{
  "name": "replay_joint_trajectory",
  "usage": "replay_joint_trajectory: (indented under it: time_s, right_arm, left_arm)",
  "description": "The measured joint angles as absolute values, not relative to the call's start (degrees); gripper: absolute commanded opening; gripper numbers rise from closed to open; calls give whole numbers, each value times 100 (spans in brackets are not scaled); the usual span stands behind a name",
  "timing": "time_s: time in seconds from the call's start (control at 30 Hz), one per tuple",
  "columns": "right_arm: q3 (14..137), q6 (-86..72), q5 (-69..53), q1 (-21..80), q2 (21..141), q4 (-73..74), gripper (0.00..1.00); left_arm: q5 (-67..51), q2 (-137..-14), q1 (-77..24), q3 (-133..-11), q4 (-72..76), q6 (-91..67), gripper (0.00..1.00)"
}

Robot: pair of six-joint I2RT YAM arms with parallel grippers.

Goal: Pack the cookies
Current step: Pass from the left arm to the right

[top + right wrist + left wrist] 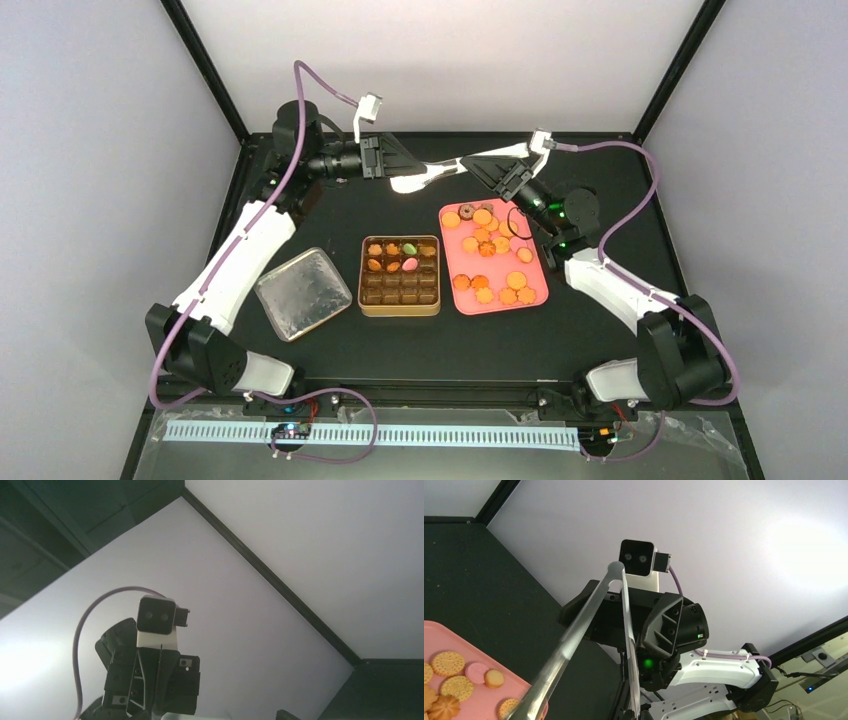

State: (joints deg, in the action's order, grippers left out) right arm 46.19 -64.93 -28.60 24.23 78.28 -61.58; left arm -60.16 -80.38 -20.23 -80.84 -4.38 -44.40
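Most of the cookies (490,245) lie on a pink tray (540,295), also in the left wrist view as cookies (448,664). A few cookies (392,250) sit in the top rows of the brown compartmented tin (400,312). Metal tongs (430,177) hang in the air at the back of the table. My left gripper (415,163) is shut on their two-armed end. The tongs (574,635) run to their joined end, which lies between the fingers of my right gripper (478,165). Those fingers stand apart on either side of it.
A silver lid (303,292) lies left of the tin. The pink tray (439,635) sits right of the tin, under the right arm. Black frame posts stand at the table's back corners. The right wrist view shows mostly wall and the left gripper (145,680).
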Motion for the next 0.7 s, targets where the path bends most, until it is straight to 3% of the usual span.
replay_joint_trajectory:
  time_s: [0.2, 0.4, 0.7]
  right_arm:
    - [4619, -6539, -2862, 2392, 7815, -6090, 57]
    - [4619, -6348, -2860, 2397, 7629, -5647, 52]
    - [4619, -5981, -2825, 2397, 7308, -5006, 44]
  left_arm:
    - [-6016, -8025, -2021, -8075, -432, -4458, 6]
    - [-6077, -8025, -2027, -8029, -528, -4379, 37]
    - [-6086, -7970, -1984, -7972, -834, -4246, 57]
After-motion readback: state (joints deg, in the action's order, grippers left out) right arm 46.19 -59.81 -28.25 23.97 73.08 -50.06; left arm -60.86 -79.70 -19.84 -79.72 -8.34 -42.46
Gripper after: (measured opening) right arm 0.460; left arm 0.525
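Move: The tongs bridge the two hands, their middle about 6 cm to the left hand's right, level with it, and already between the right hand's fingers. From the right hand the pink cookie tray lies roughly 7 cm back, 5 cm right and 38 cm below; the brown cookie box is about 8 cm back, 13 cm left and equally far down. Left fingers open and let go of the tongs, sinking about 1.5 cm, while right fingers close further around them. ##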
